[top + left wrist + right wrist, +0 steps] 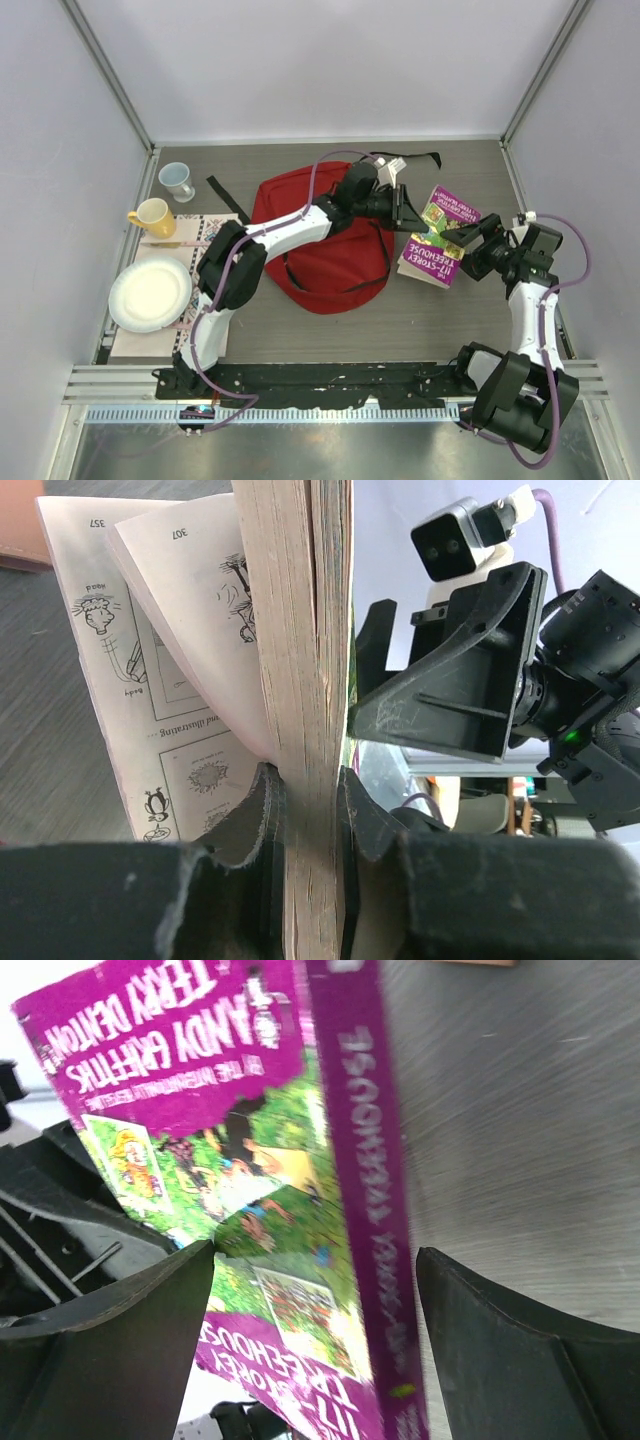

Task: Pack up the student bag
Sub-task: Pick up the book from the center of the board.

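Observation:
The student bag (320,250), red with black straps, lies flat at mid-table. My left arm reaches across it, and the left gripper (400,207) is shut on the page edge of a purple paperback book (440,238) held tilted to the right of the bag. In the left wrist view both pads (262,810) press the page block (300,630), with a few loose pages fanned out left. The right gripper (315,1250) stands open astride the book's spine (365,1210), and a gap shows beside its right finger. From above, the right gripper (472,240) sits at the book's right edge.
At the left are a white mug (177,181), a yellow mug (152,217) and a white plate (150,295) on a patterned mat (190,232). A black strap (225,198) lies left of the bag. Enclosure walls rise close on both sides and at the back.

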You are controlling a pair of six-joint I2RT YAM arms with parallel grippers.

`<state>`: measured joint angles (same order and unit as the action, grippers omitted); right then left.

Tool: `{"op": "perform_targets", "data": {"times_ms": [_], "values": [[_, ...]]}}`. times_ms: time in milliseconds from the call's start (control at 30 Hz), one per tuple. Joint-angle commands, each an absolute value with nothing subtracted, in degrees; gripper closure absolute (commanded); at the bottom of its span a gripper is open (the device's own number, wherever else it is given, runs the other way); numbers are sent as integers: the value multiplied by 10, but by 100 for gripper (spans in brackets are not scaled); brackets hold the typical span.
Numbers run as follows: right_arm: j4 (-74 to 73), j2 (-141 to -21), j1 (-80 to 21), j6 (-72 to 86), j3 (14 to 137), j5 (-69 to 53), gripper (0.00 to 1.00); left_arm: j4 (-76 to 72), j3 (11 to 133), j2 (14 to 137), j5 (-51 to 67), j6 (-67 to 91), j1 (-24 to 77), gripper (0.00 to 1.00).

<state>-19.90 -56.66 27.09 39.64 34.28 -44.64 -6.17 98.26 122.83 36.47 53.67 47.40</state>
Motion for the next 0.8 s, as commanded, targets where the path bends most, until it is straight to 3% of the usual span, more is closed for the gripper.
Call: {"op": "perform_targets", "data": {"times_ms": [0,133,233,267,333,367,400,433,467,533,567,767], "values": [[-151,-549,235,424,375,-472,13,-224,975,1173,422,605,475,100],[-106,-555,220,447,365,-495,14,-295,960,1170,440,649,471,100],[-91,-556,207,454,370,-497,31,-319,944,1162,444,665,469,100],[-92,-555,206,454,373,-497,50,-319,940,1158,444,664,468,100],[-95,-552,205,452,384,-496,64,-309,924,1151,439,657,464,99],[-98,-553,205,452,387,-497,76,-305,916,1140,435,653,461,94],[-98,-554,205,452,394,-499,81,-299,908,1134,425,641,459,68],[-98,-555,205,454,396,-501,89,-285,891,1124,418,632,454,54],[-97,-554,205,460,398,-503,93,-278,880,1108,411,624,451,38],[-84,-552,205,473,400,-511,99,-247,854,1086,390,592,441,24],[-67,-552,205,487,401,-523,99,-237,846,1077,382,582,438,4],[109,-541,195,603,383,-576,99,-231,795,1023,357,566,410,1]]}}
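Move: The left hand still pinches the book by its page edge, the book's middle some 5 cm to its right and 2 cm back, about level with it. The open right hand is at the spine, the book's middle roughly 5 cm to its left, 2 cm ahead and about level. From the right hand, the red bag lies about 32 cm left, 3 cm ahead and 12 cm down, the brown notebook some 9 cm ahead, 2 cm left and 14 cm down. Right hand rises about 6 cm, edging left, and pinches the book's spine side; left then opens, withdrawing up-left. ##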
